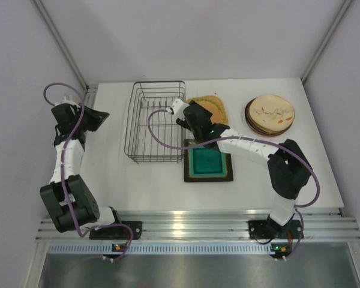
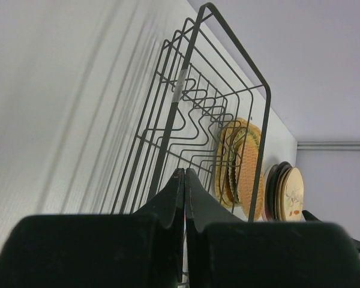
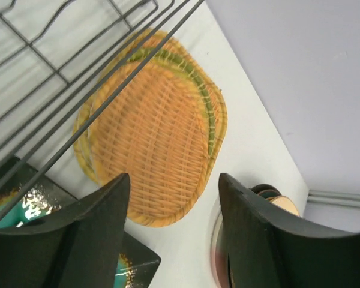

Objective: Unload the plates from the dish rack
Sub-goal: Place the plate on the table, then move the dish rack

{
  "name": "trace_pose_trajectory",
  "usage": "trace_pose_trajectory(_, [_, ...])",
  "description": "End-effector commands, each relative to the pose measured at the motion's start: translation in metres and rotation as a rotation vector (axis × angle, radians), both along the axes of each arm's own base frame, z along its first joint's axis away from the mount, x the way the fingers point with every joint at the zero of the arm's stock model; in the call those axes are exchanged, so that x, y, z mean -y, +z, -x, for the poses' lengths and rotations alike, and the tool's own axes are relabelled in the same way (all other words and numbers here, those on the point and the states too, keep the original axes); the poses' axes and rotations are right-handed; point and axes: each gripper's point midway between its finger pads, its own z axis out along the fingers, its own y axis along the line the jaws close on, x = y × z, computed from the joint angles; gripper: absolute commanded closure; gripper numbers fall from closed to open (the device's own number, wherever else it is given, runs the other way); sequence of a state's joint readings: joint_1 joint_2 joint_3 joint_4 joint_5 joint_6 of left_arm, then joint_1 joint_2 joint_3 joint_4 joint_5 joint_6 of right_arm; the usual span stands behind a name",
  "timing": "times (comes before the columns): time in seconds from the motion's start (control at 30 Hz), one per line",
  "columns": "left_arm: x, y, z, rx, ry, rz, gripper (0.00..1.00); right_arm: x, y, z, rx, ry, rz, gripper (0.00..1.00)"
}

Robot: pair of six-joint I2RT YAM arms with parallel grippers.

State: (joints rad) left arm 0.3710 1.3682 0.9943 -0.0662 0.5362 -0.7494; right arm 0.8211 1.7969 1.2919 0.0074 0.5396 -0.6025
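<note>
The dish rack (image 1: 156,157) stands at the back left of the table, and I see no plates in it. To its right lies a stack of woven plates (image 1: 217,104) (image 3: 156,132), flat on the table. My right gripper (image 1: 189,117) (image 3: 173,180) hovers over its near edge, open, with nothing between the fingers. A square dark-rimmed teal plate (image 1: 207,162) lies in front of it. A stack of round plates topped by a cream patterned one (image 1: 270,114) (image 2: 291,192) sits at the back right. My left gripper (image 1: 99,117) (image 2: 184,172) is shut and empty, left of the rack (image 2: 192,114).
The white table (image 1: 156,192) ends at a metal rail along the near side, where both arm bases are bolted. Walls close in the back and both sides. A corner of the square plate (image 3: 135,267) shows under my right fingers.
</note>
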Motion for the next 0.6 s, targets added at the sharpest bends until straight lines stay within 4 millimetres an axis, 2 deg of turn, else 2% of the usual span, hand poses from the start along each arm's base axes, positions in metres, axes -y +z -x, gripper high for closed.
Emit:
trace_pose_trajectory(0.0, [0.002,0.028,-0.010,0.086,-0.029,-0.017,0.99,0.007,0.060,-0.004,-0.005,-0.117,-0.269,0.44])
trace_pose_trajectory(0.07, [0.003,0.029,-0.009,0.087,-0.030,-0.017,1.00,0.013,0.058,-0.007,-0.105,-0.178,-0.353,0.60])
trace_pose_trajectory(0.1, [0.003,0.029,-0.009,0.084,-0.030,-0.016,1.00,0.006,0.055,-0.006,-0.170,-0.152,-0.401,0.66])
trace_pose_trajectory(0.13, [0.004,0.030,-0.009,0.085,-0.035,-0.015,1.00,0.012,0.048,-0.012,-0.215,-0.184,-0.436,0.73])
trace_pose_trajectory(0.17, [0.004,0.031,-0.008,0.086,-0.034,-0.015,1.00,0.011,0.047,-0.010,-0.280,-0.229,-0.502,0.91])
trace_pose_trajectory(0.2, [0.004,0.032,-0.008,0.088,-0.036,-0.015,1.00,0.008,0.044,-0.009,-0.341,-0.235,-0.558,1.00])
trace_pose_trajectory(0.23, [0.005,0.032,-0.008,0.087,-0.038,-0.012,1.00,0.007,0.032,-0.009,-0.398,-0.261,-0.580,1.00])
trace_pose_trajectory(0.27, [0.007,0.034,-0.007,0.089,-0.047,-0.002,1.00,0.008,0.035,-0.014,-0.434,-0.287,-0.643,1.00])
trace_pose_trajectory(0.33, [0.009,0.038,-0.008,0.099,-0.055,0.003,1.00,-0.003,0.016,-0.006,-0.551,-0.273,-0.663,1.00])
trace_pose_trajectory(0.37, [0.011,0.041,-0.007,0.103,-0.064,0.013,1.00,-0.010,0.018,-0.006,-0.574,-0.266,-0.684,1.00])
trace_pose_trajectory(0.43, [0.015,0.045,-0.006,0.110,-0.079,0.020,1.00,-0.025,0.005,0.003,-0.665,-0.231,-0.699,1.00])
trace_pose_trajectory(0.57, [0.021,0.060,-0.002,0.144,-0.093,0.034,1.00,-0.049,-0.008,0.016,-0.733,-0.206,-0.694,1.00])
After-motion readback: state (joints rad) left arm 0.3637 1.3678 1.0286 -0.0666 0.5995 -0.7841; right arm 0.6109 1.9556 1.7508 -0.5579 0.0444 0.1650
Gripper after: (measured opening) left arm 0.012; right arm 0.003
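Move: The just-released woven plate, top of its pile, lies almost under the open right fingers: about 2 cm farther out, 1 cm right and some 8 cm below. The dish rack's middle is about 18 cm left of that hand and 3 cm back; the teal plate is some 15 cm back and 1 cm right; the plate stack is about 26 cm right and 2 cm ahead. From the left hand, the woven plate is roughly 35 cm right, 2 cm ahead and 13 cm below. No touch can be made out: the right hand, already clear of the woven plate, rises about 6 cm and goes slightly forward while its fingers shut. It then dips some 7 cm, drawing back and a little left over the plate's edge beside the dish rack, rolling its left side up and tipping down, each some 35 degrees. The shut left hand eases up about 2 cm. ##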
